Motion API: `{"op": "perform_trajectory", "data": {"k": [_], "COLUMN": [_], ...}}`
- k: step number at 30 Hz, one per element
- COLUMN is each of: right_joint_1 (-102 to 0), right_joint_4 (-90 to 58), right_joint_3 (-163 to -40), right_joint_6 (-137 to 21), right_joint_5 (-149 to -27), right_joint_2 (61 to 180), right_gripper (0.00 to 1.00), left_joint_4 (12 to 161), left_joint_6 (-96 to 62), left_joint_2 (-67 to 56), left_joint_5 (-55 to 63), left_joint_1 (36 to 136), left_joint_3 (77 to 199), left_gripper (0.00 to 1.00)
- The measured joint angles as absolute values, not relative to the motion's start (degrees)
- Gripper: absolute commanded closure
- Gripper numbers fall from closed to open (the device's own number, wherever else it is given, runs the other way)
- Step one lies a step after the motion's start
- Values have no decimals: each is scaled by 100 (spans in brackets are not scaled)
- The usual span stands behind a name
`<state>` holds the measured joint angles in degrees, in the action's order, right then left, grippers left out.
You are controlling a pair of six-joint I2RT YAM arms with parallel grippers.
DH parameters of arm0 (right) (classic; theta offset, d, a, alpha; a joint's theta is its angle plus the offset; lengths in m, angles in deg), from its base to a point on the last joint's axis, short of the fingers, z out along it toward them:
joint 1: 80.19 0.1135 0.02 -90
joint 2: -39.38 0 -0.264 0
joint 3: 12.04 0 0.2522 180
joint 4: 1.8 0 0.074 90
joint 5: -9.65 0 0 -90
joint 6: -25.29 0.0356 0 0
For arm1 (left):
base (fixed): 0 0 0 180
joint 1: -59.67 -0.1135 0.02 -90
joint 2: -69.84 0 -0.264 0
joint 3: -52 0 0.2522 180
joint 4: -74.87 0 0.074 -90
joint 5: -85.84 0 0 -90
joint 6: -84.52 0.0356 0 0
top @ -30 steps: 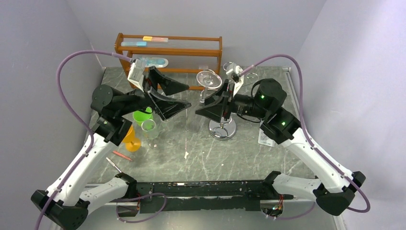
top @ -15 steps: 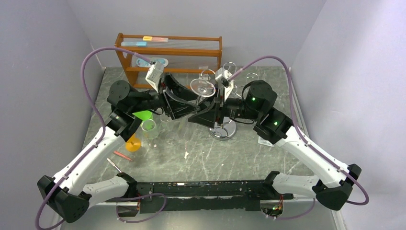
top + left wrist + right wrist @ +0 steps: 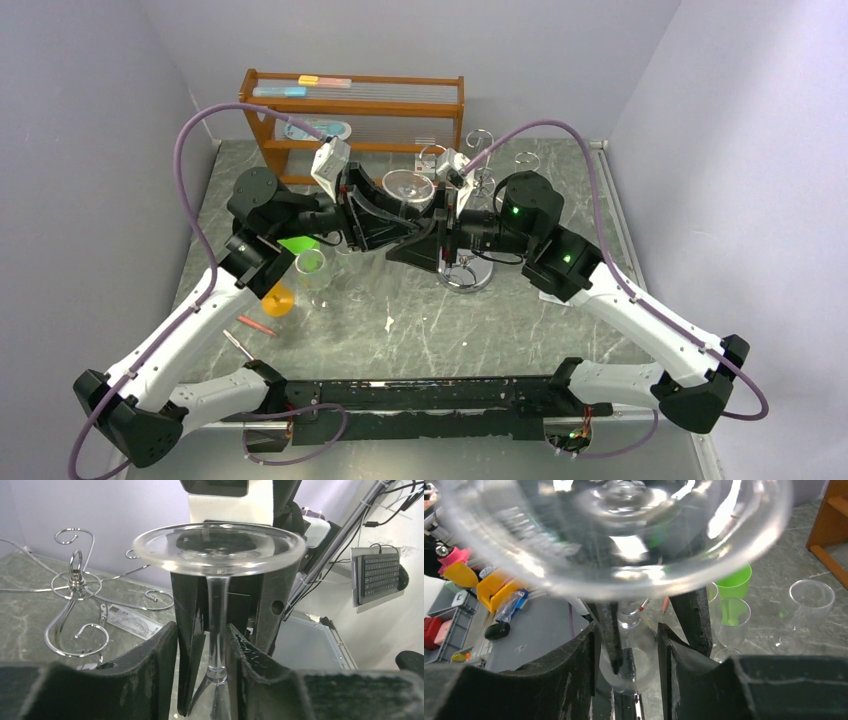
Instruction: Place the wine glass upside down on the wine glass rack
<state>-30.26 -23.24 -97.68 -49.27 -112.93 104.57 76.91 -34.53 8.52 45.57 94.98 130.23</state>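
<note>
The clear wine glass (image 3: pixel 408 185) hangs upside down over the middle of the table, its round foot (image 3: pixel 220 547) on top. My right gripper (image 3: pixel 432 240) is shut on its bowl (image 3: pixel 636 655), seen between the pads in the right wrist view. From the left, my left gripper (image 3: pixel 201 630) straddles the stem (image 3: pixel 217 625): one pad is against it, and the other stands off with a gap. The chrome wine glass rack (image 3: pixel 465 270), with its curled arms (image 3: pixel 75 585), stands just behind and to the right of both grippers.
A brown wooden shelf (image 3: pixel 350 110) stands at the back. Under the left arm are a green cup (image 3: pixel 297 243), a clear stemmed glass (image 3: pixel 311 265) and an orange glass (image 3: pixel 275 295). Two pencils (image 3: pixel 255 325) lie in front of them. A card (image 3: pixel 132 622) lies by the rack.
My left arm has swung right to the glass and its jaws have narrowed round the stem. My right arm has carried the glass a little left, toward it.
</note>
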Motion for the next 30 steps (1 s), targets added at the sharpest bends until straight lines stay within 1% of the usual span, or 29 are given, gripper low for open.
{"op": "perform_trajectory", "data": {"k": [3, 4, 5, 7, 8, 10, 11, 13, 14, 18, 23, 30], "right_joint_1": [-2997, -2993, -2986, -2986, -2986, -2989, -2989, -2997, -2991, -3004, -3004, -3004], "right_joint_4": [-2363, -2372, -2374, -2337, -2320, -2259, -2256, -2140, -2106, -2001, -1972, -1885], "right_joint_3": [-9766, -9759, -9733, -9661, -9622, -9547, -9521, -9412, -9368, -9263, -9263, -9176], "right_joint_6": [-4942, -4927, -4984, -5087, -5087, -5052, -5012, -4827, -4752, -4604, -4564, -4492], "right_joint_5": [-11192, -11155, -11059, -10897, -10827, -10722, -10659, -10641, -10622, -10385, -10029, -9067], "right_joint_2": [10450, 10446, 10439, 10439, 10437, 10407, 10378, 10280, 10214, 9792, 9301, 8713], "right_gripper": [100, 100, 100, 88, 79, 56, 48, 38, 35, 29, 28, 28], "left_joint_4": [7870, 7925, 8034, 8229, 8301, 8331, 8290, 8150, 8124, 8049, 8213, 8823], "left_joint_6": [-3276, -3239, -3215, -3204, -3191, -3161, -3169, -3019, -2979, -2715, -2227, -1617], "left_joint_2": [900, 898, 891, 887, 887, 895, 930, 1094, 1180, 1556, 1862, 1945], "left_joint_5": [4461, 4429, 4356, 4164, 4088, 4009, 3994, 4011, 4022, 3970, 3694, 2732], "left_joint_1": [9504, 9502, 9504, 9506, 9506, 9504, 9504, 9539, 9550, 9550, 9552, 9552], "left_joint_3": [13023, 13032, 13065, 13095, 13095, 13087, 13058, 12931, 12875, 12733, 12704, 12536], "left_gripper": [92, 95, 95, 95, 95, 95, 95, 95, 95, 95, 95, 95]}}
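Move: Upside down, the wine glass hangs in the right fingers by the narrow end of its bowl, its middle about 2 cm below that hand; its stem already stands between the open left fingers, the glass's middle some 4 cm beneath them. From the left hand, the chrome wine glass rack's middle is roughly 17 cm ahead, 12 cm to the right and 25 cm below, and the green cup about 20 cm ahead, 25 cm left and 37 cm below. Closing on the stem, the left fingers pinch it just above the bowl while the right still holds; both hands ease a little forward and down, then the right fingers open and let go, and that hand backs off about 8 cm right and 7 cm up, fingers tipping upward. The left keeps its pinch and carries the glass some 4 cm left, rising briefly, then going forward and down, turning about 20 degrees counter-clockwise. ##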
